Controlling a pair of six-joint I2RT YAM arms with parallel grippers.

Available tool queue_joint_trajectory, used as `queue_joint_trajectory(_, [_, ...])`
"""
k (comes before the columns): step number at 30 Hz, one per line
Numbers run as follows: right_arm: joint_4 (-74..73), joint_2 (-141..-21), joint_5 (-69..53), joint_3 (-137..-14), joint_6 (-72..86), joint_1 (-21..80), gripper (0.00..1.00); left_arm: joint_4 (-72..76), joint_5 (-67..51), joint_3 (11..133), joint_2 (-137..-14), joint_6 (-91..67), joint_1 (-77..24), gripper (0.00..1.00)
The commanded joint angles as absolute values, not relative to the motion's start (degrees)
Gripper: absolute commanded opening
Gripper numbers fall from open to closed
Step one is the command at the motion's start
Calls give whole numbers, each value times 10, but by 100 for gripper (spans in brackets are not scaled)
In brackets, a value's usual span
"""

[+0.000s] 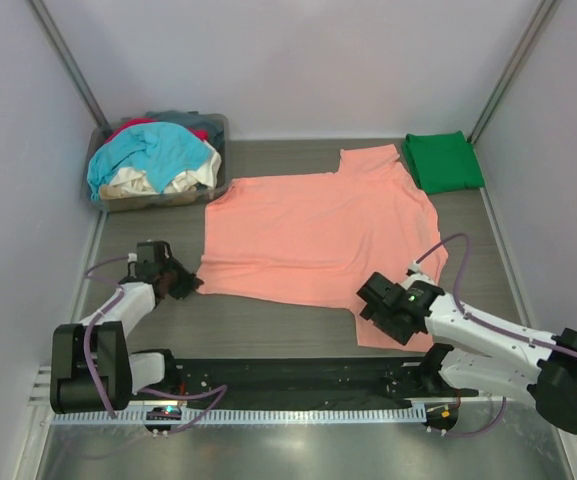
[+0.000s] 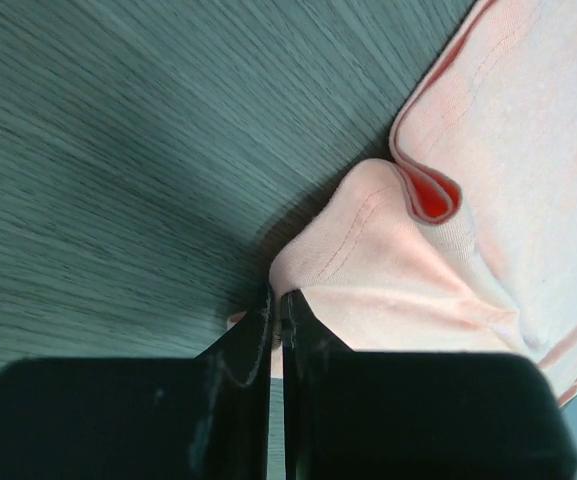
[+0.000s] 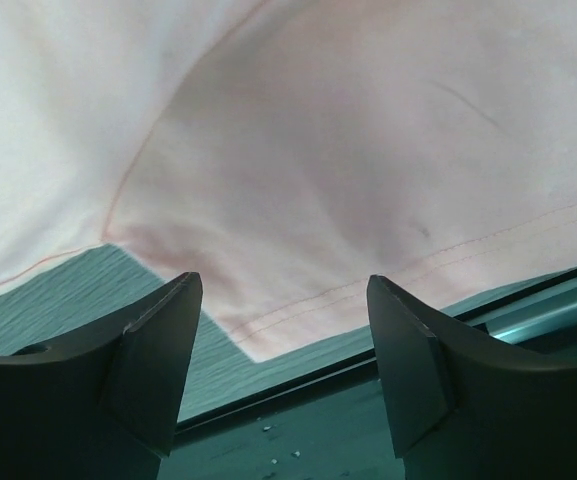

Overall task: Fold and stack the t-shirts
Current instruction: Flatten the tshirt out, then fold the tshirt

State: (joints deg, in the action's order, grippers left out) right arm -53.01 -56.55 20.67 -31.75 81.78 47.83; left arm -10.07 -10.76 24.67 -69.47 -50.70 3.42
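Note:
A salmon-pink t-shirt (image 1: 318, 235) lies spread flat in the middle of the table. My left gripper (image 1: 184, 283) is shut on its near-left hem corner (image 2: 368, 250), which bunches up in front of the jaws. My right gripper (image 1: 380, 308) is open over the shirt's near-right sleeve (image 3: 368, 180), fingers (image 3: 158, 340) straddling the sleeve hem, nothing held. A folded dark green t-shirt (image 1: 442, 161) lies at the far right. Turquoise, cream and red shirts are heaped in the grey tub (image 1: 218, 130) at the far left.
Side walls stand close on both sides. A black rail (image 1: 288, 375) with the arm bases runs along the near edge; it shows in the right wrist view (image 3: 388, 370) just under the sleeve.

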Motion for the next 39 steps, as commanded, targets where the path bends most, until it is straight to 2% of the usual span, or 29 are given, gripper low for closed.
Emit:
queue_joint_trajectory(1, [-527, -607, 218, -310, 850, 482, 71, -102, -98, 239, -676, -500, 40, 0])
queue_joint_trajectory(7, [-497, -593, 196, -272, 866, 484, 53, -107, -97, 234, -662, -499, 40, 0])
queue_joint_trajectory(8, [-491, -589, 192, -265, 866, 484, 43, -107, -97, 234, -660, -499, 40, 0])
queue_joint_trajectory(10, [-479, -580, 188, -250, 865, 485, 31, -108, -95, 232, -657, -499, 39, 0])
queue_joint_trajectory(12, [-476, -577, 192, -250, 860, 487, 10, -111, -94, 232, -651, -499, 40, 0])
queue_joint_trajectory(14, [-475, -575, 194, -250, 854, 488, 1, -115, -91, 235, -645, -497, 39, 0])
queue_joint_trajectory(22, [-519, -522, 204, -278, 858, 502, 1, -192, -90, 248, -568, -493, 39, 0])
queue_joint_trajectory(28, [-623, -506, 245, -387, 837, 504, 1, -240, -85, 250, -498, -506, 26, 0])
queue_joint_trajectory(34, [-649, -531, 302, -475, 792, 504, 1, -270, -80, 289, -491, -503, 25, 0])
queue_joint_trajectory(39, [-649, -587, 362, -547, 733, 497, 1, -298, -76, 357, -549, -469, 25, 0])
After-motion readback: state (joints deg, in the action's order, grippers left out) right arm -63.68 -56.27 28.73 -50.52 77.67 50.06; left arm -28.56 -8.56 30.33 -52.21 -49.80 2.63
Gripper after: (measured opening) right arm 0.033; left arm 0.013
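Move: The right hand, open, hangs over the t-shirt's near right sleeve: the bit of hem it will grip is about 2 cm back, 1 cm to its right and 3 cm below. The sleeve's armpit notch lies some 5 cm ahead and 4 cm left, and the table's near edge about 4 cm back. The left hand already pinches the shirt's near left corner; from it that sleeve hem is roughly 12 cm back and 38 cm right, and the clothes bin 26 cm ahead and 8 cm left. The right hand sinks about 2.5 cm while easing back and a little right onto the sleeve, shuts its fingers to pinch the hem between the notch and the table's near edge, then swings up about 12 cm and some 5 cm forward with the cloth, the fingers tipping outward by about 10 degrees. The left hand keeps its pinch on the near left corner throughout, drawing back slowly by about 3 cm and then lifting it some 6 cm in all, easing forward slightly at the end. ##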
